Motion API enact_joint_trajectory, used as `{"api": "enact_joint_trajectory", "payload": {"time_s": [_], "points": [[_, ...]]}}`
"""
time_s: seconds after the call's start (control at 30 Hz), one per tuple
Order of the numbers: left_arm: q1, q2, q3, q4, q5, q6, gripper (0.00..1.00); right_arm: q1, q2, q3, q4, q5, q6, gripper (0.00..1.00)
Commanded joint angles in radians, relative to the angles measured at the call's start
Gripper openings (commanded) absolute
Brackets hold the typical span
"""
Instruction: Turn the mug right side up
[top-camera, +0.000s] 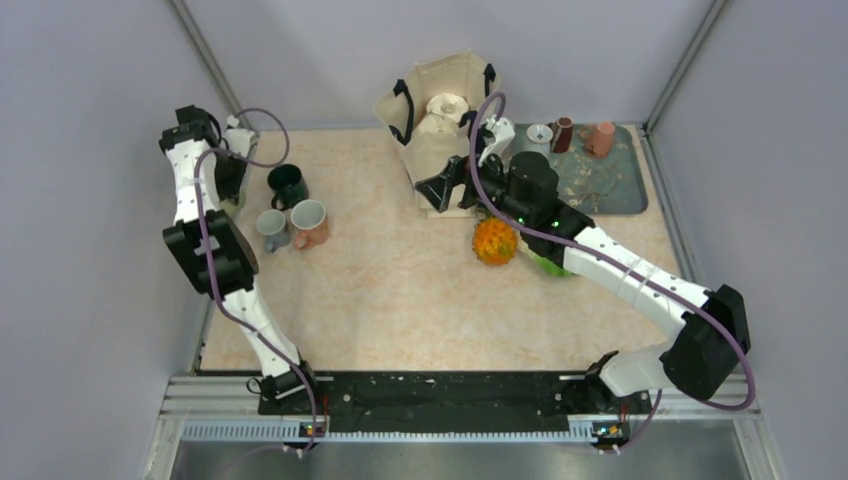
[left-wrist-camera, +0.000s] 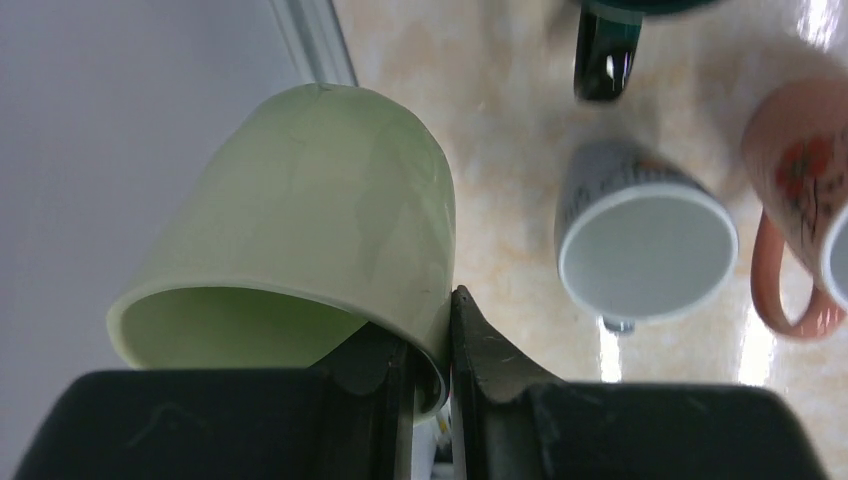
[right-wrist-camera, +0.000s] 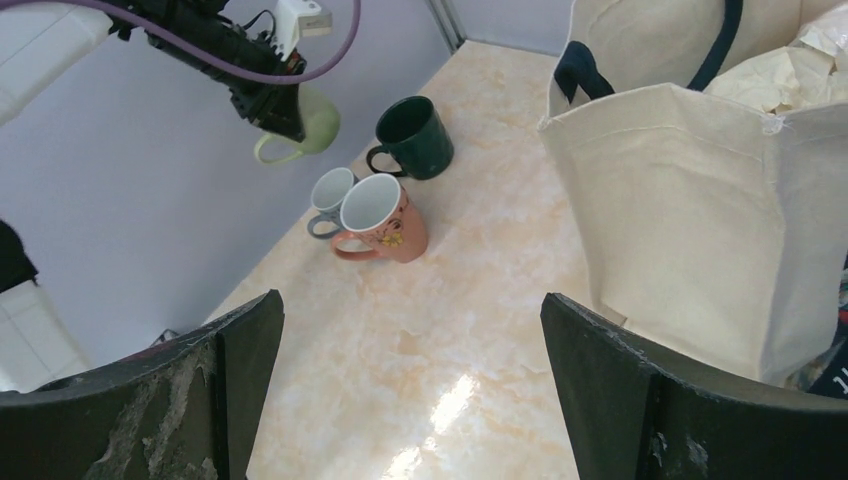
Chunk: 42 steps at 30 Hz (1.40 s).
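Note:
A light green mug is pinched by its rim in my left gripper, one finger inside the mouth and one outside. It hangs tilted above the table by the left wall, its open mouth toward the wrist camera. In the right wrist view the mug is off the surface with its handle low on the left. In the top view the left gripper is at the far left and mostly hides the mug. My right gripper is open and empty over the bare table, next to the tote bag.
Three upright mugs stand close to the held mug: dark green, grey and pink. An orange toy pineapple lies mid-table. A tray with small items is at the back right.

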Motion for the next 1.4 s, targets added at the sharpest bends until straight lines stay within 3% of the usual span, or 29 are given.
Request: {"api": "enact_joint_trajectory", "payload": {"time_s": [0.0, 0.33, 0.6, 0.63, 0.77, 0.83, 1.1, 1.37], "points": [[-0.004, 0.103, 0.209, -0.063, 0.108, 0.049, 0.0, 0.008, -0.014, 0.027, -0.012, 0.029, -0.049, 0.99], [-0.09, 0.252, 0.196, -0.042, 0.015, 0.029, 0.0, 0.009, -0.029, 0.042, -0.039, 0.09, -0.096, 0.99], [-0.097, 0.295, 0.193, -0.007, -0.015, 0.016, 0.0, 0.008, -0.066, 0.035, -0.065, 0.124, -0.133, 0.99], [-0.098, 0.298, 0.191, -0.006, -0.011, 0.017, 0.02, 0.008, -0.07, 0.033, -0.066, 0.131, -0.137, 0.99], [-0.098, 0.292, 0.185, -0.004, 0.0, 0.008, 0.29, 0.008, -0.078, 0.025, -0.062, 0.139, -0.142, 0.99], [-0.098, 0.274, 0.183, -0.001, 0.004, 0.005, 0.36, 0.008, -0.076, 0.032, -0.079, 0.182, -0.144, 0.99], [-0.098, 0.132, 0.16, 0.03, 0.045, -0.02, 0.48, -0.013, -0.028, 0.065, -0.197, 0.582, -0.192, 0.99], [-0.098, -0.054, 0.089, 0.064, 0.114, -0.071, 0.59, -0.285, 0.101, 0.041, -0.144, 0.552, -0.029, 0.94]]}}
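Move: The left hand still pinches the tipped pale green mug by its wall; the bare spot for it lies roughly 7 cm ahead, 1 cm right and 12 cm below. At that depth, the dark green mug is 11 ahead, 10 right; the grey mug 2 back, 7 right; the floral pink mug level, 15 right. From the empty right hand, the white mug is some 34 ahead, 28 right, 28 below; the mauve mug is 11 left of it. The left hand carries the pale green mug down about 9 cm, with some 5 cm forward and a little to the right, tipping its fingers slightly more downward, then opens to about half, lets go of the wall and climbs almost straight back up. The right hand, empty and wide open, drifts a little at first, then sweeps right and forward past the bag towards the tray, sinking some 5 cm and turning about 35 degrees clockwise. ##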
